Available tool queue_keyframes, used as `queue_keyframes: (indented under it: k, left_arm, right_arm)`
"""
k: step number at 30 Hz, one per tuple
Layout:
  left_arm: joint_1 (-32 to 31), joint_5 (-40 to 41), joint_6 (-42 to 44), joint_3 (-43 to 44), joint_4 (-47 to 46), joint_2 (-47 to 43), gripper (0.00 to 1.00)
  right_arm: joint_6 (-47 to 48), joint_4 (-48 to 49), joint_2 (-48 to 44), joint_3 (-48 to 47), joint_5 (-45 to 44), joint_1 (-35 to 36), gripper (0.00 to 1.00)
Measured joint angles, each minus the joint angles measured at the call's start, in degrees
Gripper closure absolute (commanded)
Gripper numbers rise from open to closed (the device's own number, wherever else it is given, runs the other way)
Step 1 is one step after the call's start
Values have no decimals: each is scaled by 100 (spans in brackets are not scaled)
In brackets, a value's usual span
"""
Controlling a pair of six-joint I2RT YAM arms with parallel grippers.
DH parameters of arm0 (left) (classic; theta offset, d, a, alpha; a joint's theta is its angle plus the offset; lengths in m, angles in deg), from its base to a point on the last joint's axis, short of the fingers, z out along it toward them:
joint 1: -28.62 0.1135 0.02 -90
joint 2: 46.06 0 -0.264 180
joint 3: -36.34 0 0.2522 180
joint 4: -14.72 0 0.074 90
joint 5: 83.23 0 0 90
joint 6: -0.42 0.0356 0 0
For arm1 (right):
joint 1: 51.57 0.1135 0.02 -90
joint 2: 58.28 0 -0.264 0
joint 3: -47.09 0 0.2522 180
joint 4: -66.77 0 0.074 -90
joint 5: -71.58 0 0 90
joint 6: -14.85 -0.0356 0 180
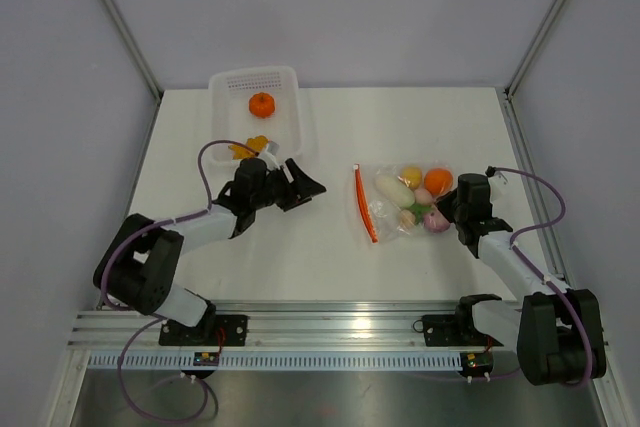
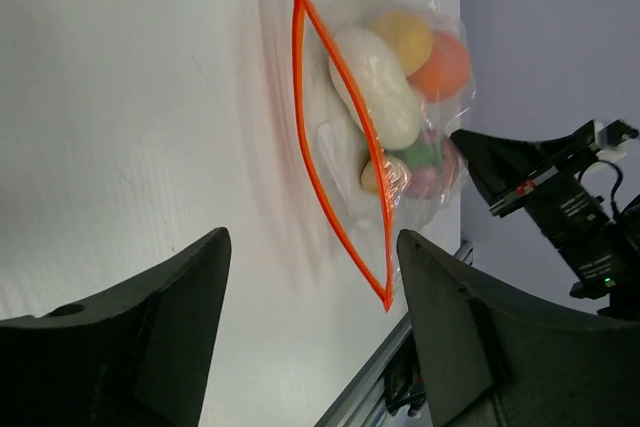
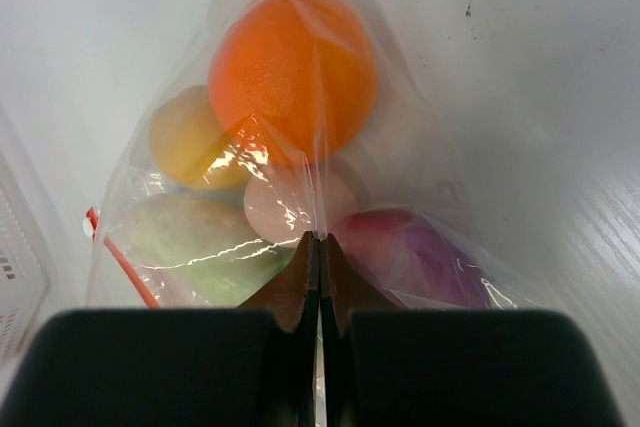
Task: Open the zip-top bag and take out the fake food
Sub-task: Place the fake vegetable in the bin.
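The zip-top bag (image 1: 400, 203) lies on the table right of centre, its red-orange zipper strip (image 2: 335, 147) parted into a loop facing left. Fake food sits inside: a white radish piece (image 2: 375, 87), a yellow piece (image 2: 405, 37), an orange ball (image 3: 292, 72) and a purple onion piece (image 3: 410, 252). My right gripper (image 3: 318, 239) is shut on a fold of the bag's plastic at its right end. My left gripper (image 2: 312, 247) stands open left of the bag's mouth, holding nothing. Another orange fake fruit (image 1: 262, 104) lies in the basket.
A white perforated basket (image 1: 285, 82) stands at the back left of the table. A yellow piece (image 1: 250, 147) lies by its front edge, just behind my left arm. The metal rail (image 1: 330, 322) runs along the near edge.
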State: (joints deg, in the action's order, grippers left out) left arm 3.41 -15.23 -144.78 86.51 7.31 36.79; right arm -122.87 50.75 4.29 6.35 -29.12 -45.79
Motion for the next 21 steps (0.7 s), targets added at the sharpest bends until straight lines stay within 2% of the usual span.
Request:
queue_keyframes:
  k: [6,11,21]
  left_arm:
    - [-463,-136,42,20,-557,944,49]
    - [-568,-225,-7,114,-732,1488,50]
    - [-931,-291,-11,608,-944,1746,51]
  right_arm:
    - [20,11,-2,0,92,-4,100]
    - [28,13,-4,0,120,-7,100]
    - [87,291,11,0,435,-13,100]
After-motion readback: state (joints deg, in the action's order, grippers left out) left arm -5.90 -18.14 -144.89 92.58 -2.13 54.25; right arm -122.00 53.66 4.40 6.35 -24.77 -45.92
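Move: The white vegetable in the clear bag lies about 20 cm to the left hand's right, 3 cm farther out and some 10 cm below. The orange-edged bag mouth is nearer, about 13 cm to the right and 1 cm ahead; the yellow fruit stands some 25 cm right and 6 cm ahead, the small potato 24 cm right and 4 cm back. From the right hand, the white vegetable is roughly 11 cm left, 4 cm ahead and 4 cm lower. Down and to the right the left hand swings towards the bag's open mouth, dropping about 6.5 cm, then carries on right while rising some 2 cm, about 7.5 cm rightward in all. The wrist turns some 10 degrees clockwise and the fingers narrow to half open, empty. The right hand keeps its pinch on the bag's far end and eases slightly left and up. ##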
